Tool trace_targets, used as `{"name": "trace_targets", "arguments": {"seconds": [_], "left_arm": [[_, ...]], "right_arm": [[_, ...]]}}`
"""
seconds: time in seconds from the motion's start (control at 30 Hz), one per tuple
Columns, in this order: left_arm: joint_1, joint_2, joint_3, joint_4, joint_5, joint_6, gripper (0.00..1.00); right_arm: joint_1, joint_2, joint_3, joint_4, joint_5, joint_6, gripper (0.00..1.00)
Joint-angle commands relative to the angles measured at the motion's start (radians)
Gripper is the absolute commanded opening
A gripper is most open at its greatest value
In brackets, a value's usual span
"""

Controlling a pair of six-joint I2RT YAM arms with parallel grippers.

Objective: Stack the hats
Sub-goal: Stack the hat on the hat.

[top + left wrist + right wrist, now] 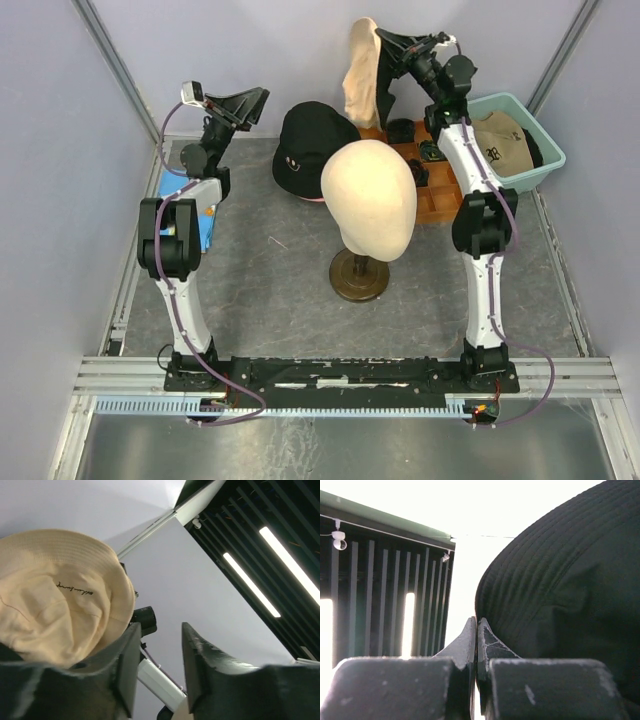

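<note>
My right gripper [386,42] is raised at the back and shut on a beige hat [362,78] with dark lettering, which hangs down from it. In the right wrist view the jaws [477,621] are pressed together at the hat's brim [560,590], which is black on the inside. A black hat [312,140] lies on the table, with a pink edge [316,199] showing under its near rim. A tan cap [500,140] sits in the teal tub. My left gripper [258,100] hovers left of the black hat, open and empty. In the left wrist view it [160,626] faces the beige hat [55,595].
The cream mannequin head [368,195] on a brown stand rises mid-table, just in front of the black hat. The teal tub [548,160] stands at the back right, next to a brown tray [440,200] of dark items. A blue object [206,228] lies by the left arm.
</note>
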Motion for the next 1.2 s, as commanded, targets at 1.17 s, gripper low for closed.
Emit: {"name": "trace_targets", "arguments": {"seconds": [1.17], "left_arm": [[-0.141,0.011,0.098,0.192,0.005,0.017,0.82]], "right_arm": [[0.261,-0.277,0.311,-0.121,0.268,0.142,0.00]]}}
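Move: The right hand holds the beige hat by its brim; the black hat it is meant for lies about 9 cm back, 11 to the left and some 39 below. The tray sits 11 cm back and 10 to the right on the table, the mannequin head about 38 back, 2 left and 20 lower. From the empty left hand the beige hat is about 17 cm right, 8 ahead and nearly level; the black hat is 8 right, 1 ahead and 34 down. Up and back towards the robot goes the right hand, after a tiny shift left, lifting the beige hat about 20 cm while drifting some 5 cm left; its fingers stay shut on the brim and tip upward. Sideways to the right by about 6 cm slides the empty left hand, opening wide, with a small dip and recovery first and sinking slightly again at the end. ##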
